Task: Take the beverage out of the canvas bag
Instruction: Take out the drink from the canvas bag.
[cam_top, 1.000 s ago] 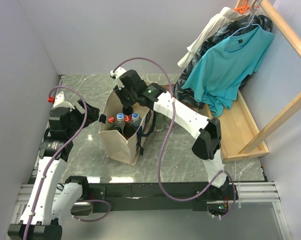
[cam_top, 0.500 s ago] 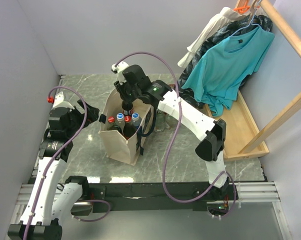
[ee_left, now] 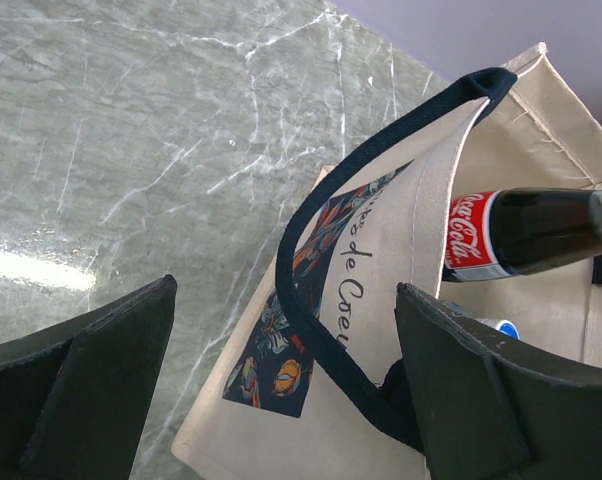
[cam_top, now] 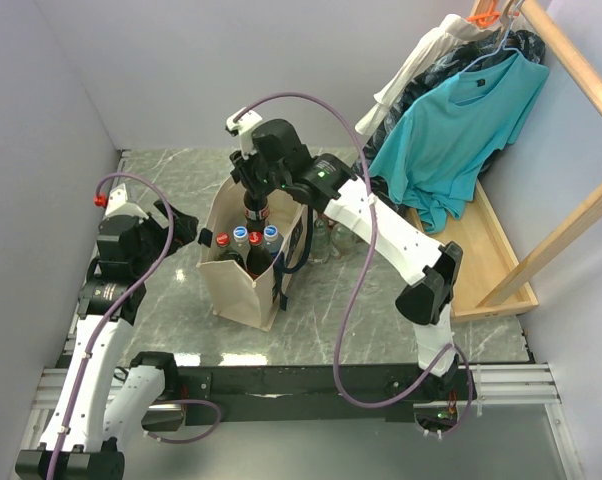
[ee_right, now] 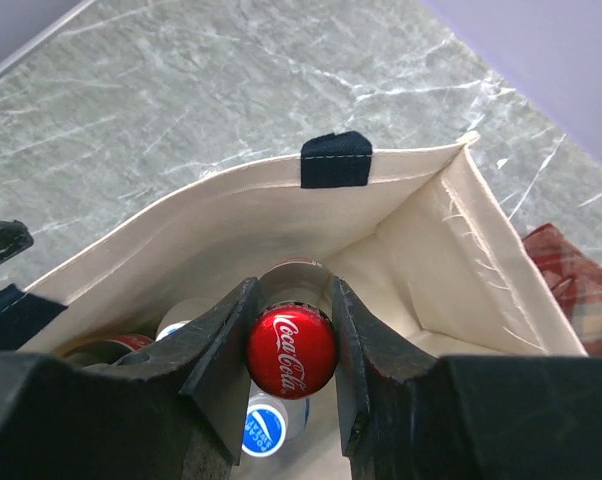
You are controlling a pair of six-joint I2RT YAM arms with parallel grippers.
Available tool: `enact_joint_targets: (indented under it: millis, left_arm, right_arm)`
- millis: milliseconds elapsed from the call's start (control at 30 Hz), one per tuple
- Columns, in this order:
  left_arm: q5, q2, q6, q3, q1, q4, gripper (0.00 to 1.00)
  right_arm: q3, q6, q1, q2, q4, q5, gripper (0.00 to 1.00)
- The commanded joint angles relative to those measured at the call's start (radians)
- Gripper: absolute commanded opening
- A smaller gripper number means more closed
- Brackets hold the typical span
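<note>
The beige canvas bag (cam_top: 237, 288) stands on the marble table, its navy handle (ee_left: 311, 330) and dark floral print facing my left wrist camera. My right gripper (cam_top: 254, 200) hangs over the bag's mouth, shut on the neck of the beverage, a cola bottle (cam_top: 255, 214) with a red cap (ee_right: 291, 352). The bottle's red label and dark body (ee_left: 526, 232) show above the bag's rim. My left gripper (cam_top: 193, 233) stands open just left of the bag (ee_left: 331, 440), holding nothing (ee_left: 286, 288).
Other capped bottles (cam_top: 241, 236) stand inside the bag, one with a blue cap (ee_right: 264, 430). A red plaid cloth (ee_right: 573, 272) lies beyond the bag (ee_right: 451, 250). A teal shirt (cam_top: 461, 120) and other clothes hang over a wooden rack base (cam_top: 486, 255) at right.
My right gripper has lifted the cola bottle higher out of the bag, and its arm has straightened upward. The left arm has not moved.
</note>
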Motion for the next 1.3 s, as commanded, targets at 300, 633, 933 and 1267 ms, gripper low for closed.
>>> enact_joint_targets:
  millis: [300,633,933,1267]
  left_arm:
    - [0.021,-0.026,-0.031,0.014,0.004,0.016,0.96]
    - [0.017,-0.026,-0.023,0.017,0.004,0.012,0.96]
    - [0.032,-0.015,-0.029,0.019,0.004,0.028,0.96]
    - [0.031,-0.02,-0.032,0.008,0.005,0.032,0.96]
  right_arm:
    - [0.061,-0.046,0.011,-0.225,0.184,0.046,0.0]
    - [0.055,-0.068,0.017,-0.263,0.2,0.08,0.0]
    - [0.053,-0.085,0.017,-0.297,0.203,0.114,0.0]
    - [0.015,-0.092,0.02,-0.36,0.223,0.141,0.0]
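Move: The Coke bottle is already off the bag's floor, its neck between my right fingers. The glass bottles, on the table where the drinks go, are about 17 cm to my right, level ahead, some 22 cm lower. Between, the bag's right rim is roughly 10 cm right, 3 cm back, 6 cm below. The remaining drinks sit 7 cm back, 2 cm left, 20 cm down. From my left hand, the glass bottles lie some 30 cm right, 5 cm ahead, 17 cm below. I keep my pinch on the Coke bottle's neck and raise it about 10 cm towards the top of the canvas bag, bearing some 5 cm right, towards the side where the glass bottles stand. Most of the lift comes first; then my right hand nearly pauses before easing up again, its fingers tipping up by roughly 10 degrees. ##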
